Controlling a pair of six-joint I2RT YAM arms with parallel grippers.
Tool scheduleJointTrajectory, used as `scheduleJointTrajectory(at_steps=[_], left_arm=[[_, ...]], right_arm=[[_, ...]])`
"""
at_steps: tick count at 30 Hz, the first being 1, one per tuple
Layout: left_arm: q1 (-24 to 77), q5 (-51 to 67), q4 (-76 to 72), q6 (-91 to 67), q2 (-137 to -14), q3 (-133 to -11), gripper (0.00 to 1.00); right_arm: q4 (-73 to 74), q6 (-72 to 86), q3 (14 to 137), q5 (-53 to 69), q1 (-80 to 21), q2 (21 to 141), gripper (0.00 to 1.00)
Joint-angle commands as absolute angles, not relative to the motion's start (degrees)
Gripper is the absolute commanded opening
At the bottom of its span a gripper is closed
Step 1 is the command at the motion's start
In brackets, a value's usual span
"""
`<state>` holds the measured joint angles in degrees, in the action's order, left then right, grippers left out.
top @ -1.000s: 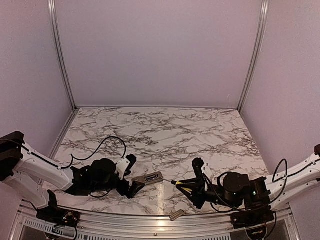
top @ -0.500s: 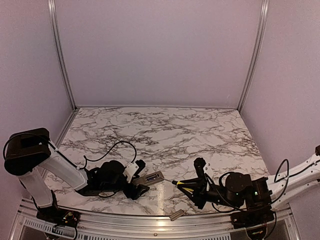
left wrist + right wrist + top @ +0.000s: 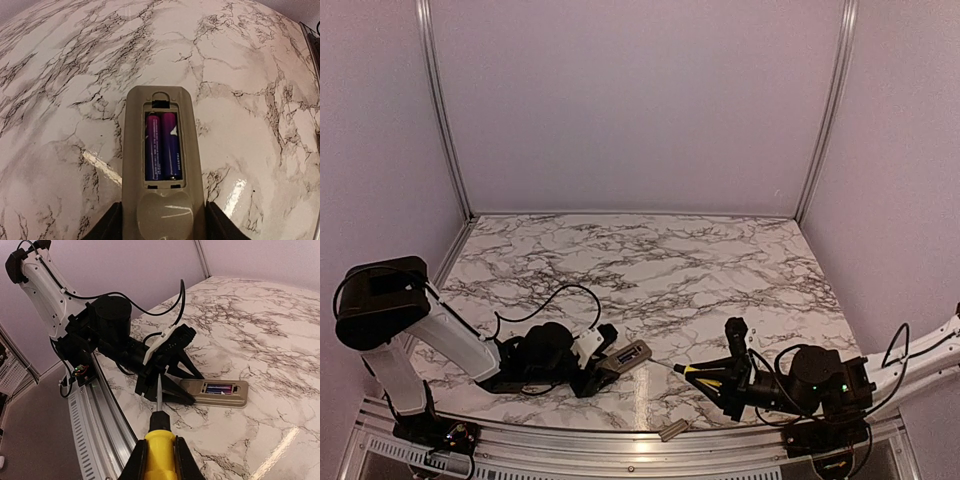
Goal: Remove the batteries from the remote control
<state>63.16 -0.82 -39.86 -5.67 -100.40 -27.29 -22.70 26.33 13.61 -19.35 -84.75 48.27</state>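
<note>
The remote control (image 3: 162, 200) lies back up on the marble, also seen from above (image 3: 623, 357) and in the right wrist view (image 3: 215, 392). Its recess is uncovered, and two purple batteries (image 3: 161, 145) lie side by side inside it (image 3: 220, 389). My left gripper (image 3: 163, 216) is low on the table (image 3: 598, 368), its fingers pressed against both sides of the remote's near end. My right gripper (image 3: 160, 452) is shut on a yellow-handled screwdriver (image 3: 160, 440). The screwdriver's tip points toward the remote from the right and stays short of it (image 3: 705, 375).
A small flat grey-beige cover piece (image 3: 672, 431) lies at the table's front edge between the arms. The metal front rail (image 3: 95, 420) runs close below the left arm. Booth walls enclose the marble table (image 3: 650, 260) on the other sides.
My left gripper slid forward to the remote's near end and its fingers closed in on the sides. The right arm drew back slightly to the right with the screwdriver.
</note>
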Motion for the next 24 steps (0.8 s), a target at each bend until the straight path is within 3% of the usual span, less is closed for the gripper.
scheduleJointTrajectory(at_steps=[1, 11, 24], left_arm=[[65.46, -0.36, -36.67, -3.06, -102.32, -30.19, 0.48], [68.38, 5.03, -32.04, -0.26, -103.80, -33.88, 0.52], [68.47, 0.70, -43.34, 1.74, -98.42, -24.18, 0.96]], right_arm=[[-23.61, 25.17, 13.47, -17.95, -85.26, 46.28, 0.00], [-22.16, 25.86, 13.40, -18.19, -85.43, 44.90, 0.00], [-23.65, 24.83, 13.81, -19.74, -85.52, 47.22, 0.00]])
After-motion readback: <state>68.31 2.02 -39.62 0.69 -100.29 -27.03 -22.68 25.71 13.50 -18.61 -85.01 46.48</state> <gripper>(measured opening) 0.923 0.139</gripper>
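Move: My left hand grips the remote control near its lower end; its middle lies about 2 cm ahead of that hand and 3 cm right, 1 cm below. The table spot I take it to is roughly 7 cm right and 1 cm back. The battery cover lies some 14 cm back and 13 cm right. From my right hand, which holds the screwdriver, the remote control is about 12 cm ahead, 12 cm left and 14 cm below. Keeping my grip on the remote control, I slide it about 5 cm right and back across the table with my left hand, turning it some 10 degrees clockwise. Then I open those fingers nearly wide, let go and draw the hand back and left. My right hand keeps the screwdriver, rises slightly and eases partly back down. ##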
